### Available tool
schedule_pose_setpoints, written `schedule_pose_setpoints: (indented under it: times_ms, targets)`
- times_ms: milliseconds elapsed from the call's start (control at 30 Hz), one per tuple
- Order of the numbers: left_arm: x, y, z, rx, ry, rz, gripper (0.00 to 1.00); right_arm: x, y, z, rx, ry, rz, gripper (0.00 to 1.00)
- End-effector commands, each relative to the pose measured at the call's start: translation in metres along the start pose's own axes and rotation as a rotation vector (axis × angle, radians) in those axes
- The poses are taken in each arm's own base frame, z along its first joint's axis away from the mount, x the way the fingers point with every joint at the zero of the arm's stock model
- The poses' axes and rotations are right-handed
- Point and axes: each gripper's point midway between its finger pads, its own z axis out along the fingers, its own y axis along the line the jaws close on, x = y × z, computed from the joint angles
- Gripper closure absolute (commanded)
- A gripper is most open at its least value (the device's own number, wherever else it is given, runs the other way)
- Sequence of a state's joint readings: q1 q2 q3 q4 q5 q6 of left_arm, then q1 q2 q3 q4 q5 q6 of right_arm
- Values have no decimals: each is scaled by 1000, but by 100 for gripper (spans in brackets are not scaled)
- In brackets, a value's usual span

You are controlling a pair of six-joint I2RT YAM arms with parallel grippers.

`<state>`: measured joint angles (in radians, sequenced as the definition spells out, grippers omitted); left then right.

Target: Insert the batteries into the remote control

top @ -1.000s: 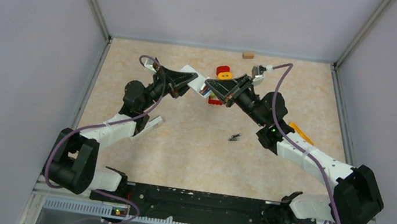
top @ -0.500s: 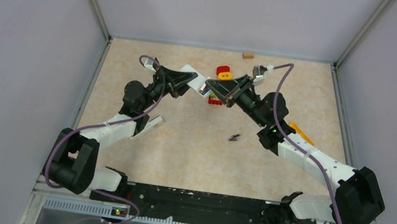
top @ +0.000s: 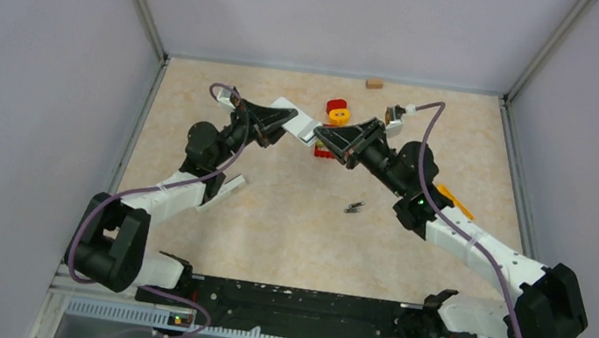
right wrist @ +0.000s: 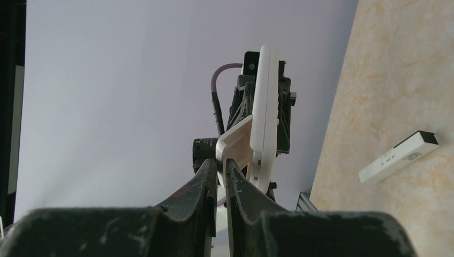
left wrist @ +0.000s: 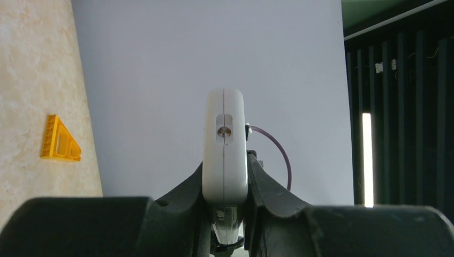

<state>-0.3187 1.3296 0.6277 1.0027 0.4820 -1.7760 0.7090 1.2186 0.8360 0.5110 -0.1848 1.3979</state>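
Note:
My left gripper [top: 285, 118] is shut on the white remote control [top: 304, 122] and holds it in the air over the far middle of the table. In the left wrist view the remote [left wrist: 225, 134] stands end-on between the jaws. My right gripper [top: 322, 143] meets it from the right. In the right wrist view the remote [right wrist: 266, 107] shows edge-on with its cream cover [right wrist: 235, 143] tilted off its back. The right gripper [right wrist: 221, 162] has its jaws a narrow slit apart, with the cover's edge at the tips. The batteries [top: 353, 207] lie on the table nearer the arms.
A red and yellow object [top: 338, 111] stands behind the grippers. A tan block [top: 373, 82] sits by the back wall. An orange triangle [top: 453, 199] lies under the right arm. A slim white bar [top: 227, 185] lies by the left arm.
The right arm has shifted a little to the right and its jaws have parted slightly. The left arm and the remote have stayed put.

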Motion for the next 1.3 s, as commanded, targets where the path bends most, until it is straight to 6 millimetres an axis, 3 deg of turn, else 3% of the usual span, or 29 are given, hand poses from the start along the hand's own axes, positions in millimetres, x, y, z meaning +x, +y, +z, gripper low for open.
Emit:
schedule_pose_setpoints:
  times_ms: [0,200,600,767,833,967,1167,1267]
  targets:
    - [9,-33,1,113,35,79,100,7,-10,-5,49,19,31,87]
    - [8,-29,1,97,28,84,100,6,-12,-7,66,14,32,84]
    - [6,-21,1,64,14,104,100,3,0,-19,65,-4,19,65]
    - [5,-17,2,53,14,103,100,4,3,-25,66,-1,14,49]
    - [5,-16,1,51,13,105,100,5,-1,-26,82,4,7,36]
    - [6,-15,1,47,17,112,100,6,-7,-23,95,7,-18,27]
    - [12,-16,-2,43,43,130,100,8,-13,-3,106,46,-42,26]
    - [14,-15,-5,39,50,137,100,8,-15,5,109,51,-52,38]
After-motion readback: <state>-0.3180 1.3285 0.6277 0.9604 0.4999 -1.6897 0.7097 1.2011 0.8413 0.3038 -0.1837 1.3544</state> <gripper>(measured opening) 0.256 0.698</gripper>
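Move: The battery cover stands slightly ajar on the back-right end of the remote, right at the right hand's fingertips, about 1 cm to its left and 1 cm below. The remote's middle is some 5 cm left of this hand and 3 cm ahead. On the table, some 30 cm below, loose batteries lie about 12 cm right and 7 cm ahead, and a white box 21 cm left and 6 cm ahead. From the left hand, the cover lies about 5 cm right, 2 cm back. The right hand, its fingers already just parted at the cover, sinks about 1.5 cm and backs off some 2 cm back and to the right while opening wide, then comes forward and left again as it drops further, ending about 4 cm lower with the wrist rolled and tipped by some 10 degrees and the jaws spread above and below the remote's battery end. The left hand keeps its grip on the remote and sags about 1 cm. ##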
